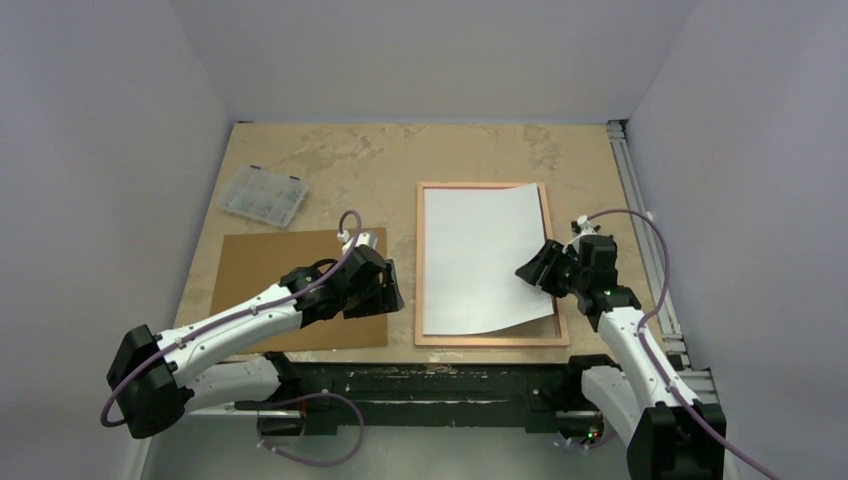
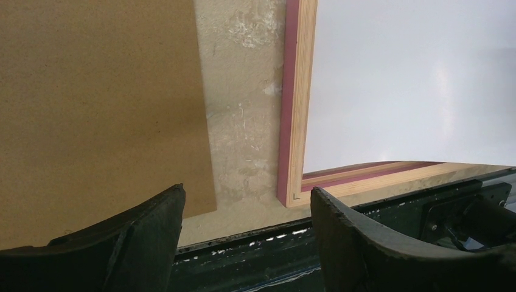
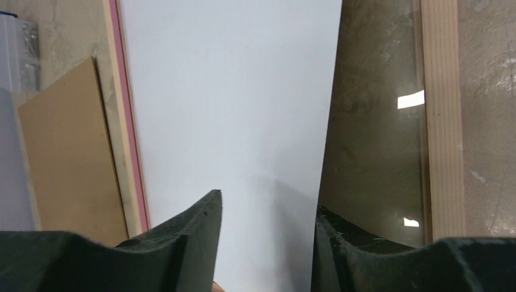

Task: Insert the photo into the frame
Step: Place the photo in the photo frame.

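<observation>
The photo (image 1: pixel 480 255) lies white back up inside the frame (image 1: pixel 486 340), a little askew, with its far right corner against the frame's far rail. A strip of clear pane (image 3: pixel 374 121) shows between the photo (image 3: pixel 231 91) and the right rail (image 3: pixel 439 109). My right gripper (image 1: pixel 530 270) hangs open just above the photo's right edge, and in the right wrist view the right gripper (image 3: pixel 268 210) has only white paper under its gap. My left gripper (image 1: pixel 385 290) is open and empty beside the frame's left rail (image 2: pixel 297 103).
A plain brown backing board (image 1: pixel 260 280) lies flat left of the frame, partly under my left arm. A clear compartment box (image 1: pixel 263 195) sits at the far left. The black mounting rail (image 1: pixel 440 385) runs along the near table edge.
</observation>
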### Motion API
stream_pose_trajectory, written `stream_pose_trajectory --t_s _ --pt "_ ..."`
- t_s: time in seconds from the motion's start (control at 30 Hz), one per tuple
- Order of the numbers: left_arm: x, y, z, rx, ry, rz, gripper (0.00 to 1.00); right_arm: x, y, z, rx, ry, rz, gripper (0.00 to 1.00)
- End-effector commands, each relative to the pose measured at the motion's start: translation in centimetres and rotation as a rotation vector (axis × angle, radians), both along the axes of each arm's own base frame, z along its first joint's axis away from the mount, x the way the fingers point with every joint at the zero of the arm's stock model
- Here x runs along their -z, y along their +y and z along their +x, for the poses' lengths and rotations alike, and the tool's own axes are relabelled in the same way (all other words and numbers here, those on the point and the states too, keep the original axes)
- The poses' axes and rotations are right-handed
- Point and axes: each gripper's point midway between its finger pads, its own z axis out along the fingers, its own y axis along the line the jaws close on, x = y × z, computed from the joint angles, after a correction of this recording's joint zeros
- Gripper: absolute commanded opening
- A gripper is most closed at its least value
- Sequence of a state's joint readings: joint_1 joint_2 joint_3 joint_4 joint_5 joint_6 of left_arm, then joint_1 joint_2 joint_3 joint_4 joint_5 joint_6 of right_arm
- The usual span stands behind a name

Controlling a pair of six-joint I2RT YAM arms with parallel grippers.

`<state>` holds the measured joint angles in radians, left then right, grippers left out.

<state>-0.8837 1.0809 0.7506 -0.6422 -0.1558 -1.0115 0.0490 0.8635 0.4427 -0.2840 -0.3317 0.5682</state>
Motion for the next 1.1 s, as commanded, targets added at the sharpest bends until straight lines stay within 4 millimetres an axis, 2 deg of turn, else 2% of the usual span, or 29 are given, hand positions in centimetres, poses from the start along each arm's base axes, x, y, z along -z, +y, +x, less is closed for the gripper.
stream_pose_trajectory --t_s 0.0,0.5,0.8,1.07 --pt "0.2 -0.6 0.2 0.006 -0.002 -0.024 0.73 -1.3 -0.2 0.9 -0.032 -0.051 -0.031 0.52" --pt "1.2 -2.9 0.5 0.061 0.048 -0.042 0.72 -0.7 -1.3 0.6 -0.018 0.005 -0.106 0.73" --pt "2.3 -3.6 0.4 0.082 0.081 -0.038 0.72 -1.0 -2.0 0.8 0.021 0.004 -0.129 0.76" --pt "2.6 -4.3 0.4 0.107 0.095 -0.046 0.72 -2.5 -3.0 0.9 0.089 -0.020 -0.151 0.77"
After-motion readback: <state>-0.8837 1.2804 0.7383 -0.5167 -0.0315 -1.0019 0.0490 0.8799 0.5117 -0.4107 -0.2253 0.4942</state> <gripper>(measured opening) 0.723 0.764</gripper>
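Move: The photo, white back up, lies in the frame, its right side still raised; its middle is about 8 cm left of the right hand, 3 cm ahead and some 6 cm below, with the frame's right rail about 7 cm right and 3 cm ahead. From the left hand the photo's middle is about 21 cm right, 12 cm ahead and 9 cm down; the frame's left rail is centred about 7 cm right and 12 cm ahead, the brown board 18 cm left and 5 cm ahead. The right hand, its fingers already partly open astride the photo's right edge, spreads them much wider, dips about 1 cm and then eases some 2 cm right towards the right rail, tilting slightly and coming back up at the end. Meanwhile the empty left hand sinks about 4 cm and goes nearly 3 cm right, towards the frame's left rail, its open fingers tipping a little under 10 degrees back towards its base and touching nothing. ##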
